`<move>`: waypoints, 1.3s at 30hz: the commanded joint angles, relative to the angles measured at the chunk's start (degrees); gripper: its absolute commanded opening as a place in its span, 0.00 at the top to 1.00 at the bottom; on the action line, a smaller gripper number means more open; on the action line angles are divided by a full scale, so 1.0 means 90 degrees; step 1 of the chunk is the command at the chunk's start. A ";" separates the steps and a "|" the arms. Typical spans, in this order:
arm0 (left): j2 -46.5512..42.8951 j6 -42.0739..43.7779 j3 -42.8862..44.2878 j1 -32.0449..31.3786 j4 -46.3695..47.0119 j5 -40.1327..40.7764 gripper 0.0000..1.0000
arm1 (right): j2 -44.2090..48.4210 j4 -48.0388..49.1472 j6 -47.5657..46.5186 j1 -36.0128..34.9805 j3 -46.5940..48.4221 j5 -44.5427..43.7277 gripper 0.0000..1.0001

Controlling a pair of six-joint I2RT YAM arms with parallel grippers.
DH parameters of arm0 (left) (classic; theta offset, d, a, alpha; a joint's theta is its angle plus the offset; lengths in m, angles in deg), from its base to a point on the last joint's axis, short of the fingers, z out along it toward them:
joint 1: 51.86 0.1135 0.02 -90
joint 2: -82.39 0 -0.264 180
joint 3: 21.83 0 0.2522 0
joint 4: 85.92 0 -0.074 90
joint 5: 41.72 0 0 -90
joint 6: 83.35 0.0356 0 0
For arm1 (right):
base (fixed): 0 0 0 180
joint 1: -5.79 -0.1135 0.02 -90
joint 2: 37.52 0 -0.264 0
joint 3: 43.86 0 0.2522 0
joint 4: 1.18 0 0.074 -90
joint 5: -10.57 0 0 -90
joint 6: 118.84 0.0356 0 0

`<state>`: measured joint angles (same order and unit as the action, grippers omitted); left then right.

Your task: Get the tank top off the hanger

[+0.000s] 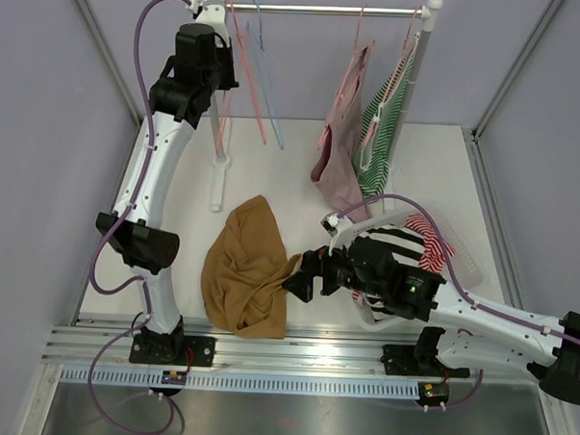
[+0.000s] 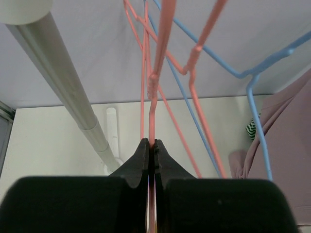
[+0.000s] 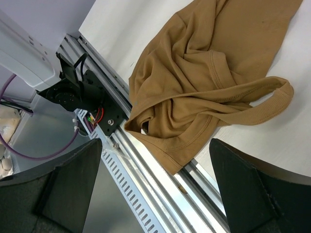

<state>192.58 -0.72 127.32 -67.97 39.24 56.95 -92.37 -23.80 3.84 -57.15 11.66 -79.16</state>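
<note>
The brown tank top (image 1: 244,268) lies crumpled on the table, off any hanger; the right wrist view shows it (image 3: 214,63) spread with its hem hanging over the table's near edge. At the left end of the rail, my left gripper (image 1: 229,61) is shut on the wire of a bare pink hanger (image 1: 249,90). In the left wrist view the jaws (image 2: 151,143) pinch that pink hanger (image 2: 153,82). My right gripper (image 1: 292,280) hovers open beside the tank top's right edge, its wide fingers (image 3: 155,145) holding nothing.
A blue hanger (image 2: 252,92) hangs next to the pink one. A pink garment (image 1: 339,152) and a green striped one (image 1: 385,125) hang on the rail (image 1: 328,8). A pile of striped clothes (image 1: 414,242) sits right. A metal track (image 3: 160,179) borders the near edge.
</note>
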 commanded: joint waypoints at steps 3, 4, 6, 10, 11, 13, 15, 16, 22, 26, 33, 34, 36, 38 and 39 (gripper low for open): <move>-0.0300 -0.0040 0.0103 -0.0035 -0.0016 -0.0162 1.00 | -0.0448 0.0652 -0.0146 -0.0038 0.0253 0.0341 0.00; -0.0320 -0.0049 0.0084 -0.0035 -0.0016 -0.0172 0.95 | -0.0584 0.0682 -0.0155 -0.0038 0.0282 0.0370 0.01; -0.0388 -0.0088 0.0083 -0.0035 -0.0025 -0.0259 0.82 | -0.0712 0.0770 -0.0194 -0.0028 0.0321 0.0341 0.00; -0.0563 -0.0108 0.0113 -0.0055 -0.0201 -0.0231 0.54 | -0.1199 0.0721 -0.0438 -0.0029 0.0623 0.0146 0.01; -0.0680 -0.0118 0.0113 -0.0055 -0.0269 -0.0163 0.41 | -0.1307 0.0673 -0.0574 -0.0038 0.0721 0.0078 0.01; -0.0866 -0.0147 0.0055 -0.0055 -0.0513 -0.0075 0.32 | -0.1707 0.0565 -0.0770 -0.0029 0.1101 0.0019 0.01; -0.1198 -0.0196 -0.0140 -0.0055 -0.0737 0.0140 0.17 | -0.2232 0.0370 -0.1092 -0.0028 0.1587 0.0009 0.00; -0.1324 -0.0244 -0.0238 -0.0055 -0.0845 0.0257 0.13 | -0.2429 0.0254 -0.1180 -0.0028 0.1765 -0.0243 0.01; -0.3071 -0.0907 -0.1798 0.0014 -0.1246 0.0590 0.01 | -0.3884 -0.0294 -0.1493 -0.0058 0.2781 -0.0479 0.01; -0.4720 -0.1153 -0.4351 0.0014 -0.0710 0.0298 0.01 | -0.4685 -0.0479 -0.1668 -0.0253 0.3240 -0.0665 0.00; -0.6636 -0.1056 -0.6991 0.0004 -0.0124 0.0180 0.01 | -0.6199 -0.1261 -0.1669 -0.0594 0.4061 -0.0693 0.00; -0.6976 -0.0997 -0.7258 0.0004 -0.0046 0.0228 0.01 | -0.6307 -0.1348 -0.1679 -0.0721 0.4090 -0.0801 0.00; -0.7330 -0.0977 -0.8057 0.0004 0.0247 0.0316 0.01 | -0.6610 -0.1514 -0.1679 -0.0809 0.4217 -0.1199 0.01; -0.7671 -0.0899 -0.8402 0.0004 0.0277 0.0472 0.01 | -0.6708 -0.1506 -0.1650 -0.0878 0.4111 -0.1504 0.01; -0.7760 -0.0909 -0.8500 0.0004 0.0248 0.0560 0.01 | -0.6689 -0.1467 -0.1630 -0.0888 0.4033 -0.1573 0.05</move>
<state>125.46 -9.73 53.40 -68.02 36.60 60.16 -151.86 -34.67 -10.98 -64.43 47.20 -88.25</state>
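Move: The brown tank top lies spread on the table, its middle about 11 cm left of the right hand, 7 cm ahead and 19 cm below. The basket is some 21 cm to that hand's right, 11 cm ahead, 17 cm below. The left hand still grips a pink hanger at the rail, which is about 4 cm ahead, level sideways and 9 cm above; the blue hanger is 7 cm right of that hand, level fore-and-aft and in height. Down and to the left, the wide-open right hand sinks about 18 cm to the brown tank top, going slightly forward too, its fingers tipping some 40 degrees downward until they reach the folds near the hem. The left hand opens fully to let go of the pink hanger, then draws back from the rail, first rising a little, then dropping well down, drifting left. ##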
